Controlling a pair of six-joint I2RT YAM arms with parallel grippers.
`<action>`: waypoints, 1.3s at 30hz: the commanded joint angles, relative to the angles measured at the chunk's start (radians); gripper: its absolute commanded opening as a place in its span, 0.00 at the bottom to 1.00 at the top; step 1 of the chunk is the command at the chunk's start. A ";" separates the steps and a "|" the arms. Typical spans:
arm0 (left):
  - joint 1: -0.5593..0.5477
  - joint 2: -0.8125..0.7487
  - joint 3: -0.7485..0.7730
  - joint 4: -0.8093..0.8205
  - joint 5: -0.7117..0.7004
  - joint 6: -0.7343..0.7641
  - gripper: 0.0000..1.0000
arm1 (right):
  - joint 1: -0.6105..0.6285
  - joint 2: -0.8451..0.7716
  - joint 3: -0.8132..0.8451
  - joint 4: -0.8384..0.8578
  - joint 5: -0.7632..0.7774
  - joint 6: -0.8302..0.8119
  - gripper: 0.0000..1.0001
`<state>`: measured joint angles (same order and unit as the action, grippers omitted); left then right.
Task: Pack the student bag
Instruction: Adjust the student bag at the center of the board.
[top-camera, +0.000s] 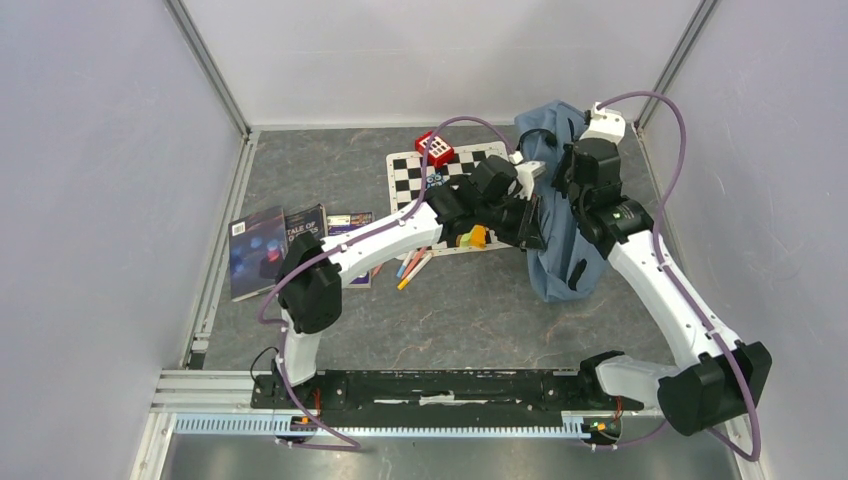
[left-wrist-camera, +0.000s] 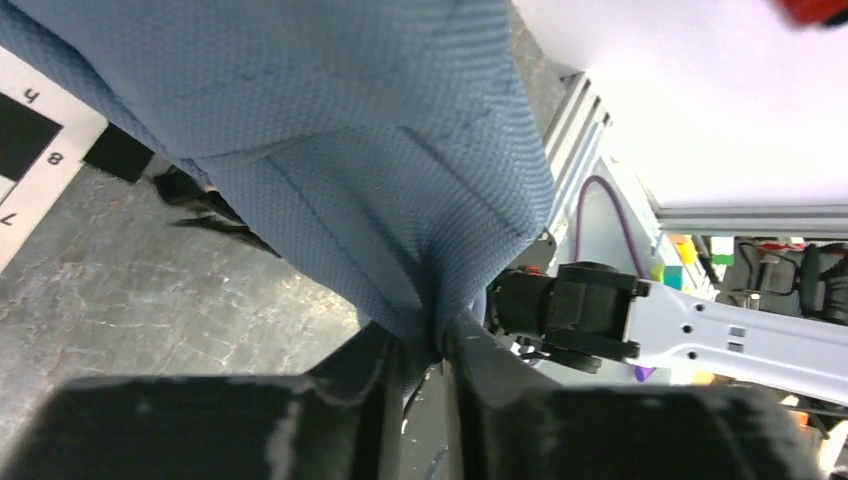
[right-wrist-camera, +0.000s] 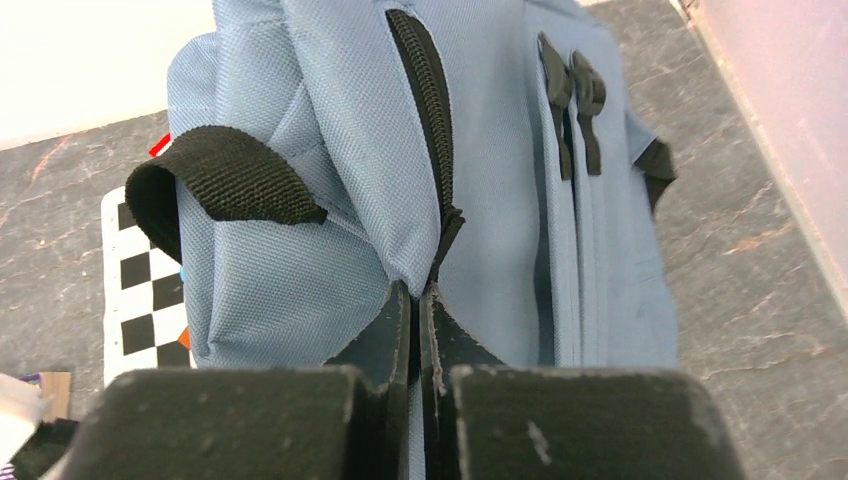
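Note:
The student bag (top-camera: 556, 258), a soft blue-grey backpack, is held up off the table at the right between both arms. My left gripper (top-camera: 531, 216) is against its left side. In the left wrist view the bag (left-wrist-camera: 330, 130) fills the top, and my left gripper (left-wrist-camera: 432, 352) is shut on a bunched fold of its fabric. My right gripper (right-wrist-camera: 420, 300) is shut on the bag (right-wrist-camera: 290, 280) just below the end of a dark zipper (right-wrist-camera: 425, 90). A black carry loop (right-wrist-camera: 225, 180) sticks out to the left. From above, the right gripper's fingers are hidden behind its wrist (top-camera: 590, 165).
A chessboard mat (top-camera: 412, 180) lies behind the left arm, with a red cube (top-camera: 434, 148) at its far edge. Three books (top-camera: 255, 250) lie at the left. Coloured pens (top-camera: 412, 268) and a small orange-yellow toy (top-camera: 474, 238) lie under the left forearm. Enclosure walls stand close on both sides.

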<state>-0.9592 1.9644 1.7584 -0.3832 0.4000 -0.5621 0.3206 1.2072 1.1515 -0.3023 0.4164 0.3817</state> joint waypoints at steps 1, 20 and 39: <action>-0.001 -0.043 0.074 0.014 0.044 0.041 0.11 | 0.006 -0.097 -0.017 0.092 0.068 -0.116 0.00; 0.157 0.000 0.182 0.210 0.064 -0.468 0.02 | 0.006 -0.441 -0.203 0.034 -0.322 -0.385 0.98; 0.217 0.034 0.269 0.136 0.086 -0.474 0.02 | 0.006 -0.314 -0.171 -0.194 -0.494 -0.654 0.98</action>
<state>-0.7536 2.0022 1.9446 -0.3096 0.4664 -1.0203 0.3210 0.9016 0.9516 -0.4683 -0.0582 -0.1986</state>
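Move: The left fingers, partly closed, are around a fold on the student bag's left side; the bag's middle is about 9 cm ahead, 4 to the right and 6 below. From that hand the coloured blocks are some 7 cm ahead, 10 left, 18 below, and the chessboard 13 ahead, 14 left. The right hand still pinches the bag's upper edge, its middle roughly 3 cm back, 1 left, 14 below. Left pinches the bag's fold, drawing it about 10 cm forward and 9 up; right releases, backing off about 10. ##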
